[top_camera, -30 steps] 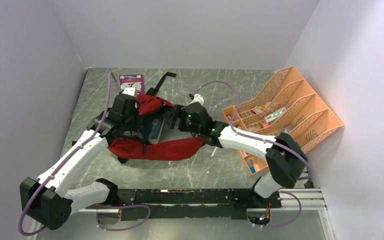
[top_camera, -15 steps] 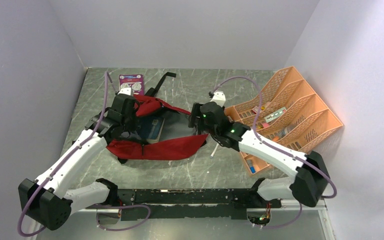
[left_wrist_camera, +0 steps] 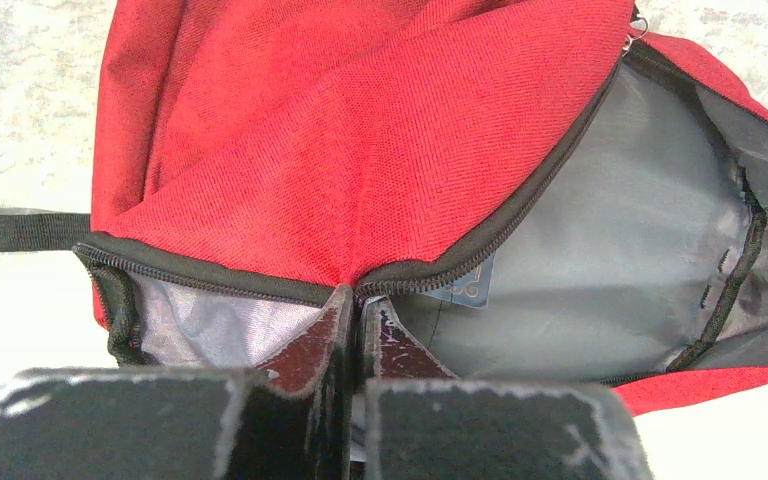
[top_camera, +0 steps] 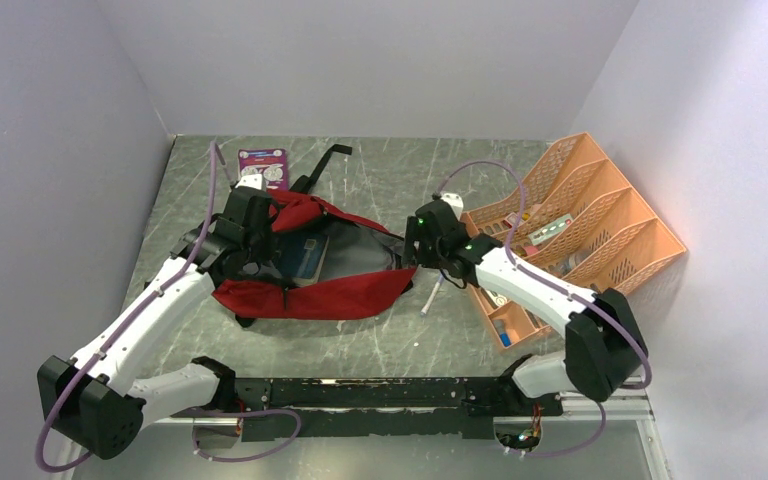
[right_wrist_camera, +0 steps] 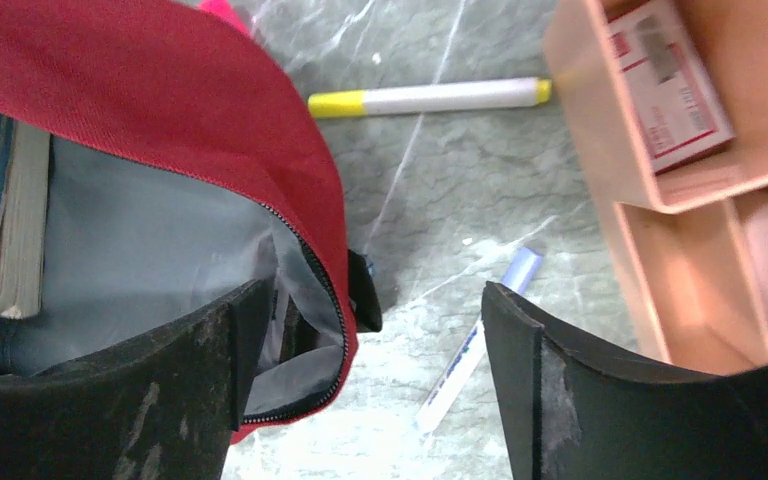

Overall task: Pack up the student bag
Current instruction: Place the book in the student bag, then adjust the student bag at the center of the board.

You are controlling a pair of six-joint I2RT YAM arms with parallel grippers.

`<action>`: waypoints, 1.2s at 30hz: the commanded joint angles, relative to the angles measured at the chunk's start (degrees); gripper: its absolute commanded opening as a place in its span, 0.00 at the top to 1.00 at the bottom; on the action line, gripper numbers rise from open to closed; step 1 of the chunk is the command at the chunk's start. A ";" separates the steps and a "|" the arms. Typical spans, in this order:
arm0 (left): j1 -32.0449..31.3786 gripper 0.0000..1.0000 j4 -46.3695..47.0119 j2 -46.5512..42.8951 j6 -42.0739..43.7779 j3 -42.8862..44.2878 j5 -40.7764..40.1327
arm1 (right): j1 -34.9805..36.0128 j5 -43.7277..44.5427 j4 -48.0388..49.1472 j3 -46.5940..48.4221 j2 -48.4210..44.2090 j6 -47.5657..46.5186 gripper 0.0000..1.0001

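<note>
The dark red student bag (top_camera: 320, 297) lies on its side mid-table, its mouth open so the grey lining (left_wrist_camera: 600, 270) shows. A blue book (top_camera: 305, 258) rests inside it. My left gripper (left_wrist_camera: 357, 300) is shut on the bag's upper zipper edge (left_wrist_camera: 260, 285) and holds that flap up, at the bag's left end (top_camera: 250, 215). My right gripper (top_camera: 417, 245) hangs open at the bag's right end. In the right wrist view the bag's corner (right_wrist_camera: 310, 300) lies beside the left finger (right_wrist_camera: 210, 370), not pinched. A white and blue pen (right_wrist_camera: 475, 345) lies on the table between the jaws.
An orange desk organiser (top_camera: 600, 215) with small items stands at the right, close to my right arm. A yellow-capped marker (right_wrist_camera: 430, 97) lies near its base. A purple card (top_camera: 263, 165) and a black strap (top_camera: 325, 160) lie behind the bag.
My right gripper has pulled back from inside the bag's mouth to its right end, near the organiser. The opening now gapes wider, showing more lining. The left gripper has not moved.
</note>
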 commanded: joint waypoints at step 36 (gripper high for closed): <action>0.00 0.95 -12.02 -1.13 3.53 25.27 -16.08 | 0.36 -21.41 -2.37 36.76 12.30 -9.15 1.00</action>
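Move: Just below the open right hand, some 5 cm down and 2 cm to its left, is the right-hand rim of the student bag. The book lies in the bag about 28 cm left of this hand and 9 cm ahead; on the table, a white pen is about 6 cm right and 2 cm ahead, and a yellow marker 14 cm ahead and 2 cm right. From the left hand, that rim is about 34 cm right and 3 cm ahead, 11 cm lower; the book is 8 cm right and 10 cm ahead, 14 cm lower. Dipping about 5 cm onto the bag's right-hand rim, the right hand shuts its fingers on the red fabric, then hoists it roughly 24 cm, drifting forward and left, its fingers tilting upward and turning counter-clockwise. The left hand, keeping its pinch on the other end of the rim, joins the lift a little later, rising about 11 cm and tipping up slightly. ##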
